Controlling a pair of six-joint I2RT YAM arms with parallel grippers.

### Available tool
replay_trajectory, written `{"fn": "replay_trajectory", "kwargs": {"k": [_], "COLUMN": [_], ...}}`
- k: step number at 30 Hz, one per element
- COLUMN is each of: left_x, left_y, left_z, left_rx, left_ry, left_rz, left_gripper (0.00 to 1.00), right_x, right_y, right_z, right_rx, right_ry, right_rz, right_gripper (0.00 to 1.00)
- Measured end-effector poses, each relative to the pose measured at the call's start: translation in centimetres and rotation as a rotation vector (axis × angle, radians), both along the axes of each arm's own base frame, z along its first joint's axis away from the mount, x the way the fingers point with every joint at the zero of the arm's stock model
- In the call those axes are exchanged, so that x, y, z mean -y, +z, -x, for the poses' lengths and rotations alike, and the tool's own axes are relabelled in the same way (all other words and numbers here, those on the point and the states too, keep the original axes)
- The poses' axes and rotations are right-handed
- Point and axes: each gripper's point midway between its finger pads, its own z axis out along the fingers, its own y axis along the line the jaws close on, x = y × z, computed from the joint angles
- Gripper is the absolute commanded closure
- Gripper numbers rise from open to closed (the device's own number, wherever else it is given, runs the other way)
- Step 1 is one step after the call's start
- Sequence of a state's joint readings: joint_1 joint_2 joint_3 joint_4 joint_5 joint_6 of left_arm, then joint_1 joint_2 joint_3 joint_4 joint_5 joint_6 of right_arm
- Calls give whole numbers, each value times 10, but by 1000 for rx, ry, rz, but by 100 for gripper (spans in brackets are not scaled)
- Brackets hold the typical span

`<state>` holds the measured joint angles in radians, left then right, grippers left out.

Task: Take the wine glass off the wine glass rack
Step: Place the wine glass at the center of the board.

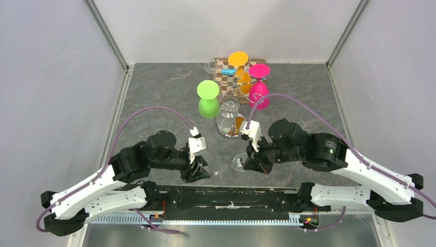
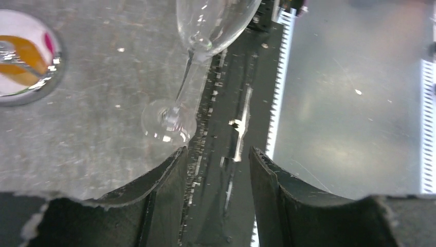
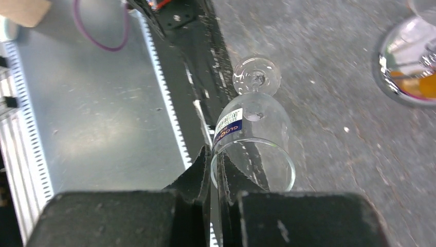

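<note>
A clear wine glass (image 3: pixel 254 131) with a blue label is pinched at its rim by my right gripper (image 3: pixel 213 154), which is shut on it. The glass tilts down, and its foot (image 2: pixel 167 121) is at the grey table near the front edge. In the top view the glass (image 1: pixel 239 162) is in front of the chrome wine glass rack (image 1: pixel 230 127), apart from it. My left gripper (image 2: pixel 218 154) is open and empty, a little short of the foot; in the top view the left gripper (image 1: pixel 199 172) is left of the glass.
Green (image 1: pixel 208 100), orange (image 1: pixel 239 64) and pink (image 1: pixel 259 85) glasses and a clear one (image 1: pixel 212 66) hang on the rack. The rack's mirror base (image 2: pixel 25 56) lies behind the glass. A black toothed rail (image 1: pixel 231 195) runs along the table's front edge.
</note>
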<state>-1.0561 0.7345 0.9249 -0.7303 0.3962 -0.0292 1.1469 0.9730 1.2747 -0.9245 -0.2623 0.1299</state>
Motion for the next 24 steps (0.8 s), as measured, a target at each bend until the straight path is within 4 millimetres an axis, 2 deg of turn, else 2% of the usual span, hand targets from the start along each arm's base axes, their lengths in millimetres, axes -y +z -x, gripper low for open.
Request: {"fn": "replay_trajectory", "kwargs": {"k": [6, 11, 17, 24], "left_x": [-14, -25, -38, -47], "left_y": [5, 22, 39, 40], "left_z": [-20, -25, -27, -26], "left_rx": [79, 103, 135, 119], "left_ry": [143, 232, 293, 347], "left_rz": [33, 112, 218, 270], "left_gripper": [47, 49, 49, 49], "right_x": [18, 40, 79, 130], "right_y": [-19, -32, -37, -38], "right_z": [-31, -62, -110, -160], "right_rx": [62, 107, 129, 140], "right_ry": [-180, -347, -585, -835], "right_rz": [123, 225, 298, 371], "right_gripper": [100, 100, 100, 100]}}
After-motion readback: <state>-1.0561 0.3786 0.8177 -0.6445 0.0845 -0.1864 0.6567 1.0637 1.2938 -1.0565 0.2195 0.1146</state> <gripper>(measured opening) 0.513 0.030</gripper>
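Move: My right hand already holds the clear wine glass by its rim. The chessboard it is to go to lies some 56 cm straight ahead and about 26 cm below. The rack's base stands in the way, roughly 32 cm ahead, 5 cm left and 27 cm down, and the hanging pink glass is about 35 cm ahead, 8 cm right and 7 cm lower. From my empty left hand the chessboard is some 58 cm ahead, 16 cm right and 22 cm down. Keeping my pinch on the rim, I swing the right hand about 16 cm forward and 13 cm to the right, sinking a little early on, towards the pink-glass side of the rack. The wrist turns nearly 50 degrees clockwise and tips the fingers further down. My left hand, still open, draws off left and up, a few cm each way, with a slight move forward. ##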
